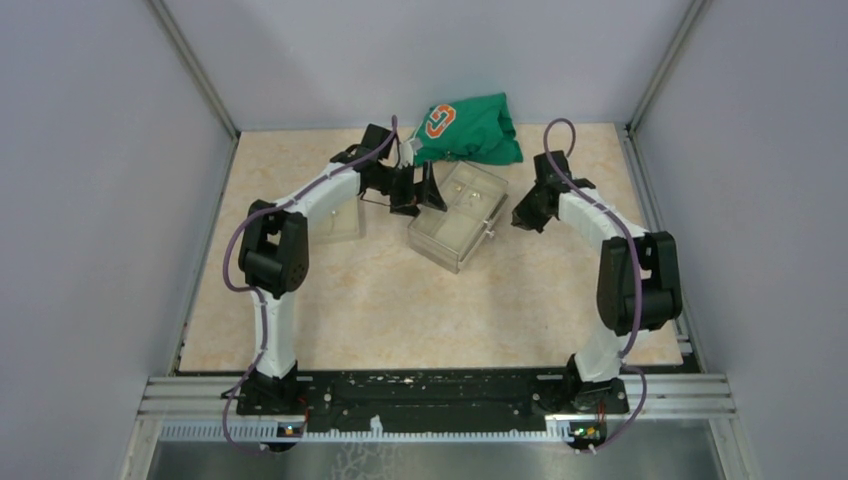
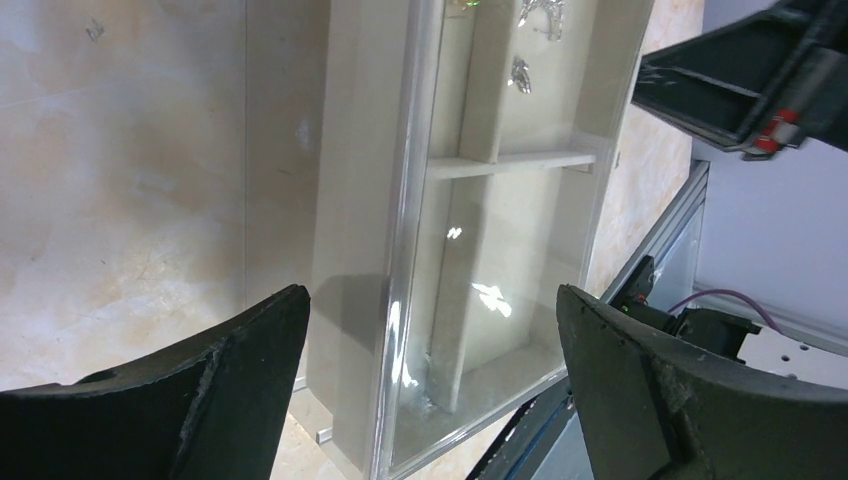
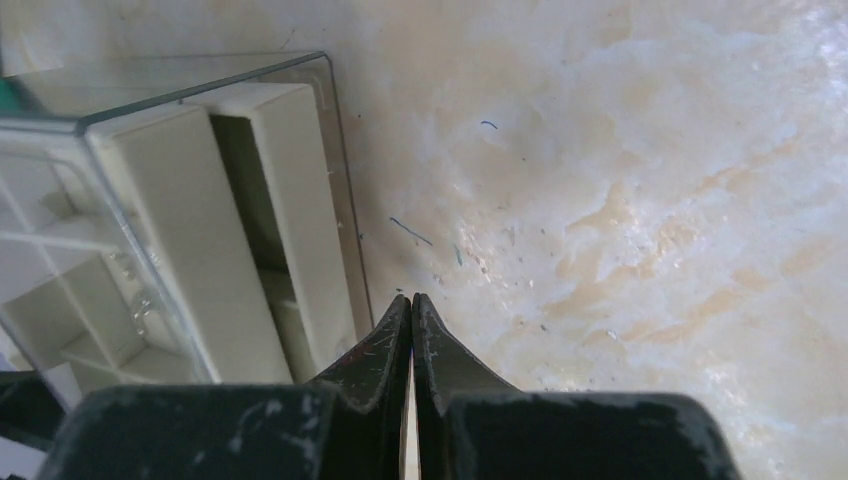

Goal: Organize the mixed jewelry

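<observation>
A clear compartmented box [image 1: 458, 222] stands mid-table. In the left wrist view two tiny silvery jewelry pieces [image 2: 521, 72] lie in a far compartment of the box [image 2: 520, 160]; another glint shows at the top edge. No large wire hoop shows. My left gripper [image 1: 415, 190] hovers over the box's left side, open wide and empty, with its fingers [image 2: 230, 370] apart on either side of the box's near wall. My right gripper [image 1: 520, 215] is shut and empty, its tips [image 3: 412, 300] low by the table beside the box's right wall [image 3: 300, 200].
A green cloth with an orange logo [image 1: 470, 130] lies behind the box at the back. A second clear flat plastic piece [image 1: 338, 218] lies under my left forearm. The right arm's black wrist [image 2: 740, 90] shows past the box. Grey walls enclose the table.
</observation>
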You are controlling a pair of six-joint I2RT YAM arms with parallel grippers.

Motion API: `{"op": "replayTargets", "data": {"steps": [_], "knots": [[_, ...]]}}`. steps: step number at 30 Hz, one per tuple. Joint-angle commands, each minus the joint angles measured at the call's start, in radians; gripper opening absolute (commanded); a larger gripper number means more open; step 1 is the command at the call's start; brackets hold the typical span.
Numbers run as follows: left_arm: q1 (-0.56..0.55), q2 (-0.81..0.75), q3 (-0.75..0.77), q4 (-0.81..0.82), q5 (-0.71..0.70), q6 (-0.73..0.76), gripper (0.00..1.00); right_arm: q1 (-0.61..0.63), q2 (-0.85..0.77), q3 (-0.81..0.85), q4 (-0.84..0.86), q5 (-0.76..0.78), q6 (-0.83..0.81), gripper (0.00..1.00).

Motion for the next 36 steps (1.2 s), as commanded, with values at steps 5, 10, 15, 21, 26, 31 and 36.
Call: {"op": "replayTargets", "data": {"steps": [5, 10, 15, 21, 26, 31, 36], "knots": [[-0.019, 0.015, 0.057, -0.004, 0.046, 0.003, 0.99, 0.046, 0.147, 0.115, 0.14, -0.089, 0.016, 0.0], [-0.041, 0.045, 0.111, -0.051, 0.037, 0.015, 0.99, 0.065, 0.19, 0.205, 0.176, -0.126, 0.04, 0.0], [-0.048, 0.023, 0.119, -0.062, -0.004, 0.018, 0.99, 0.053, 0.129, 0.193, 0.093, -0.068, -0.014, 0.0], [-0.027, -0.076, 0.198, -0.159, -0.207, 0.08, 0.99, -0.032, -0.104, 0.008, 0.057, 0.022, -0.072, 0.09], [0.094, -0.2, 0.114, -0.2, -0.345, 0.093, 0.99, -0.063, -0.315, -0.111, -0.015, 0.114, -0.17, 0.27], [0.233, -0.279, -0.011, -0.278, -0.527, 0.068, 0.99, -0.063, -0.465, -0.213, -0.064, 0.108, -0.188, 0.32], [0.373, -0.313, -0.161, -0.326, -0.666, -0.001, 0.98, -0.063, -0.486, -0.252, -0.057, 0.055, -0.181, 0.32]]}}
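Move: My closed right fingertips hover beside the clear case: the far half of the lower tray's front lies about 4 cm ahead, 6 cm to the left and 5 cm down, with the case's middle some 15 cm left and 3 cm ahead. The green bag is roughly 27 cm ahead and 14 cm left. From my left hand, the necklace tray lies about 28 cm left and 5 cm ahead, 10 cm lower; the case's middle is 7 cm right, 2 cm back and 7 cm lower. With my right fingers still shut, I dip 3 cm and push the lower tray's front about 5 cm forward and left into the case, then pull away back, right and up, opening them about a third. My wide-open left hand stays by the case's left side to brace it, edging slightly right, then lifts and sweeps left towards the necklace tray, turning some 35 degrees counter-clockwise, tilting, and finally sinking. ##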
